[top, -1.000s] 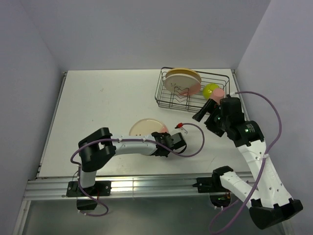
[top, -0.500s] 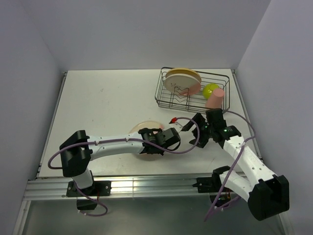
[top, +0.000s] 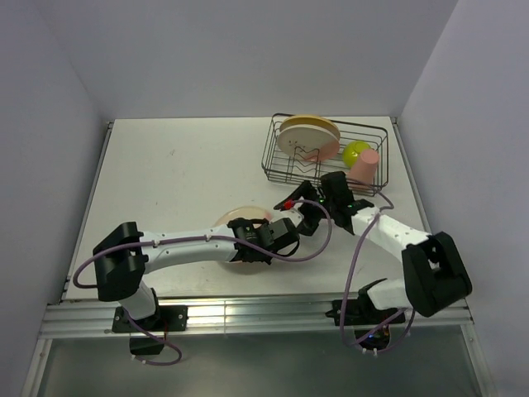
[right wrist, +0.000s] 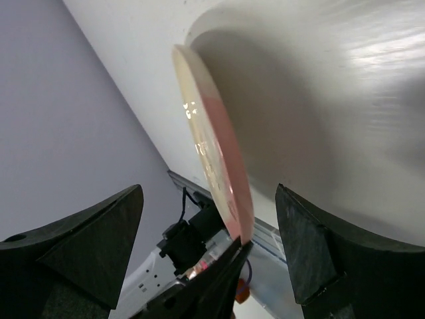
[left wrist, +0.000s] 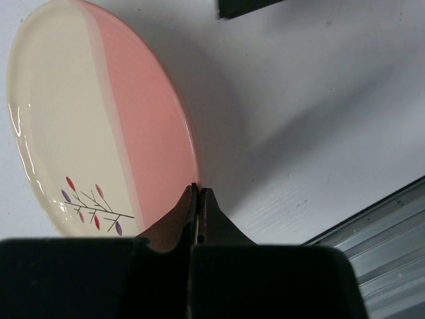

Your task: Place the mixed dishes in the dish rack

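A cream and pink plate [left wrist: 99, 119] with a dark sprig motif stands tilted on its edge off the white table, and my left gripper [left wrist: 198, 189] is shut on its lower rim. In the top view this plate [top: 235, 219] sits at centre front with the left gripper [top: 266, 228] at its right side. My right gripper [right wrist: 209, 193] is open, with the plate's edge [right wrist: 209, 153] showing between its fingers. From above, the right gripper [top: 304, 217] is just right of the plate. The black wire dish rack [top: 273, 161] at back right holds two plates [top: 307, 132], a lime-green bowl [top: 356, 151] and a pink cup [top: 365, 165].
An aluminium rail [top: 248, 314] runs along the near table edge, close below the plate. A purple cable with a red connector [top: 288, 203] loops between the two grippers. Grey walls close in the table on the left, back and right.
My right arm has swung from beside the rack down and left to the plate, its jaws narrowing slightly. The left gripper has stayed shut on the plate, which has shifted slightly left.
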You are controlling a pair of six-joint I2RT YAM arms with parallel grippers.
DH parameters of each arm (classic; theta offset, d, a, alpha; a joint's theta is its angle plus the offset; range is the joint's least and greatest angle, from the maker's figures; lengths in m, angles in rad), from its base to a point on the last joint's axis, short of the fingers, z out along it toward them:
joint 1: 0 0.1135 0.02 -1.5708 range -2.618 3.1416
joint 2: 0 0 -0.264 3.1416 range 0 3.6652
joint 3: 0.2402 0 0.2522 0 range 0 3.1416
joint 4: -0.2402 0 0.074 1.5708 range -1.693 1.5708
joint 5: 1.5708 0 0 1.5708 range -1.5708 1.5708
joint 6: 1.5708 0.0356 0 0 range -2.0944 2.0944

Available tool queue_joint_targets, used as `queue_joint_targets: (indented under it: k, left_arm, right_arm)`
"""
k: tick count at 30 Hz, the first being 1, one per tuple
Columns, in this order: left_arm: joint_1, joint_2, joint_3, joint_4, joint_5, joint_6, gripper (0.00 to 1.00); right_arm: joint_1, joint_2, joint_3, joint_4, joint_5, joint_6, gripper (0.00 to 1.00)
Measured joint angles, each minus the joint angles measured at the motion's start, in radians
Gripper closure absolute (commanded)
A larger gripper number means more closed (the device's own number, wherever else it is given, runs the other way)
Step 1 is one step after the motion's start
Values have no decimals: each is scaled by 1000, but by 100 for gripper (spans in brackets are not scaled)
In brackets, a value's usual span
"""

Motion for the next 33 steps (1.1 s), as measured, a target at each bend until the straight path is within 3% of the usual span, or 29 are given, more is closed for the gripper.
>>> queue_joint_targets:
  k: [9,13,16,18,19,21,26,27,31,33]
  left_arm:
    - [0,-29,-16,-3,-1,0,100]
    - [0,-46,-28,-5,0,0,100]
    - [0,-55,-33,-4,1,0,100]
    - [0,-59,-39,-2,5,0,100]
    - [0,-61,-43,0,9,0,100]
    - [0,-72,-49,-7,-9,5,100]
    - [17,-148,-57,-23,-43,1,100]
    - [16,-147,-63,-18,-40,0,97]
    - [13,-156,-67,-16,-44,-6,46]
    - [5,-181,-68,-23,-50,-19,38]
  right_arm:
    - [179,232,63,126,-2,31,15]
    - [224,300,64,163,-4,37,25]
    - [249,343,76,199,-6,41,37]
    - [262,359,82,229,-7,45,58]
    - [267,362,84,244,-8,50,76]
    - [272,365,90,299,-24,2,96]
    - [277,362,130,332,-28,-11,100]
    - [280,362,130,321,-21,-15,100]
    - [292,344,140,293,3,-39,100]
    - [305,327,161,246,40,-67,100]
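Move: The pink-and-cream plate, already off the table and pinched by its pink rim in the left hand, has its middle about 4 cm ahead, 8 cm left and 4 cm below that hand. From the open right hand it lies roughly 14 cm left, 3 cm back and 6 cm lower. The dish rack's middle stands some 17 cm ahead and 12 cm right of the right hand, 4 cm lower; the pink cup in the rack is about 12 cm ahead, 21 cm right and equally low. The plate's pink side is met by the right hand, which travels about 11 cm left, dipping some 5 cm on the way and partly rising again, turning counter-clockwise as its jaws straddle and pinch the plate from face to back. The left hand keeps hold almost still, then shifts a little left and up and opens about halfway, letting go of the rim. ##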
